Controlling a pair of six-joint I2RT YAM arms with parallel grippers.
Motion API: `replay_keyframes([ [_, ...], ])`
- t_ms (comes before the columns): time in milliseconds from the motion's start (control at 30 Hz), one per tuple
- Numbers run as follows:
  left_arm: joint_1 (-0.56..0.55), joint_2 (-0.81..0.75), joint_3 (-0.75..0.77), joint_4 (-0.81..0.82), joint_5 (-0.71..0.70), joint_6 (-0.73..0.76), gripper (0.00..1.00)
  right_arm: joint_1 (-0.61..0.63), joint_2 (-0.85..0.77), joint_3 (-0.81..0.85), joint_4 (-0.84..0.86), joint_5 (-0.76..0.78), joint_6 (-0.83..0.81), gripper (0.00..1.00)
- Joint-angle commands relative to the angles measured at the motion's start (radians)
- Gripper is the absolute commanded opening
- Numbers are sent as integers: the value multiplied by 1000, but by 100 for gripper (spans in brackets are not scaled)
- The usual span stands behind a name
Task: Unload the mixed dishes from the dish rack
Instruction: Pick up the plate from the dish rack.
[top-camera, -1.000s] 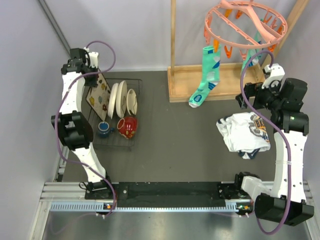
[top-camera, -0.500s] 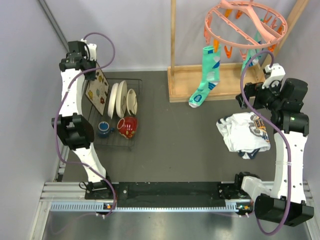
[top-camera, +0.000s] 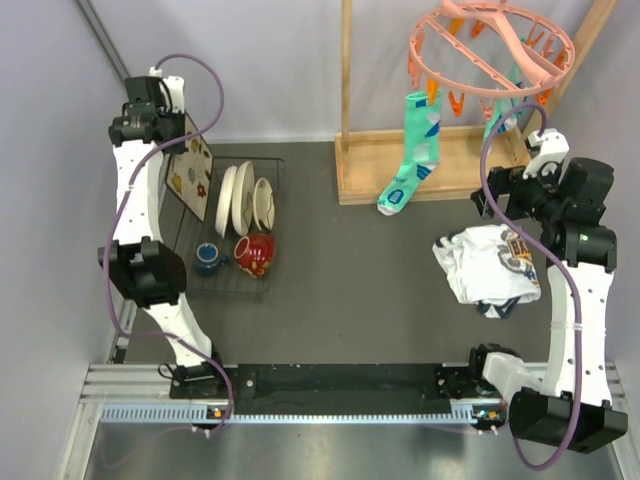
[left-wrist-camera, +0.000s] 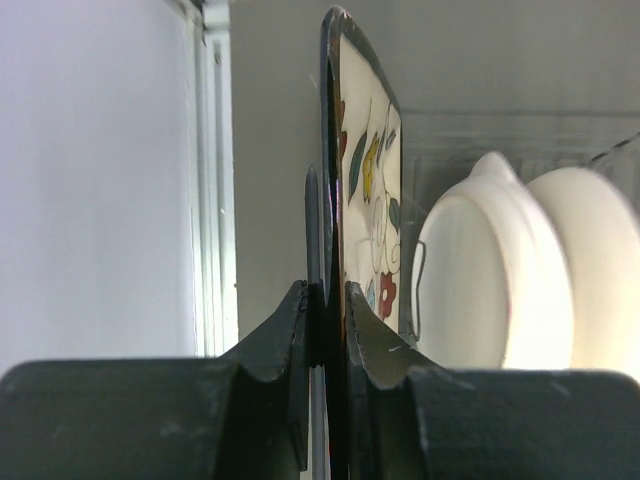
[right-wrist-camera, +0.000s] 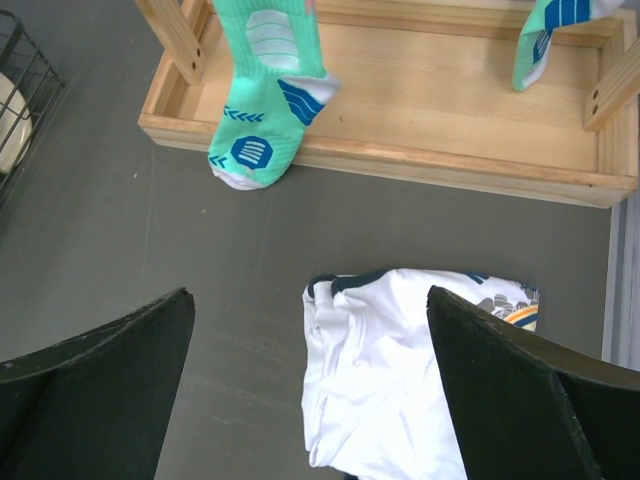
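Observation:
My left gripper (top-camera: 168, 142) (left-wrist-camera: 327, 290) is shut on the edge of the square cream floral plate (top-camera: 192, 176) (left-wrist-camera: 371, 190), which it holds upright above the far-left end of the black wire dish rack (top-camera: 262, 284). In the rack stand two large cream dishes (top-camera: 236, 198) (left-wrist-camera: 490, 280) and a smaller white one (top-camera: 264, 203). A dark blue mug (top-camera: 208, 258) and a red patterned mug (top-camera: 255, 253) sit at its near end. My right gripper (top-camera: 492, 192) (right-wrist-camera: 310, 300) hangs open above the table on the right, with nothing between its fingers.
A white printed shirt (top-camera: 490, 265) (right-wrist-camera: 400, 380) lies under the right gripper. Behind it is a wooden frame (top-camera: 430, 170) (right-wrist-camera: 400, 165) with a pink peg hanger (top-camera: 490, 45) and a green sock (top-camera: 412, 160) (right-wrist-camera: 265, 90). A wall runs close along the left side of the rack.
The left arm has lifted the floral plate straight up, away from the rack's tines. The right arm has not moved.

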Motion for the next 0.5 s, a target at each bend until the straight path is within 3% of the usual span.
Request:
replay_keyframes([
  [0,0,-199,77,234,42,-48,0,0,-22,5,34,-14,-2,99],
  [267,0,-302,89,254,97,-89,0,0,-7,46,7,-46,-2,99],
  [467,-1,-379,83,225,302,-169,0,0,39,110,-32,-112,18,99],
])
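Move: My left hand already has the square patterned plate pinched by its top edge; the plate's middle hangs about 9 cm below that hand, some 2 cm ahead and 3 cm to its right. The nearest white plate stands in the rack about 8 cm right, 4 cm back and 17 cm below the hand; the blue mug lies about 15 cm back, 3 cm right and 22 cm below. From my right hand, the patterned plate is roughly 57 cm left, 17 cm ahead and 12 cm lower. I keep the patterned plate pinched in my left fingers and carry it briskly up out of the dish rack, about 13 cm, while drawing back some 5 cm towards my base and a little left, away from the white plates. As it rises, my left wrist tips the fingers up by about 20 degrees. ##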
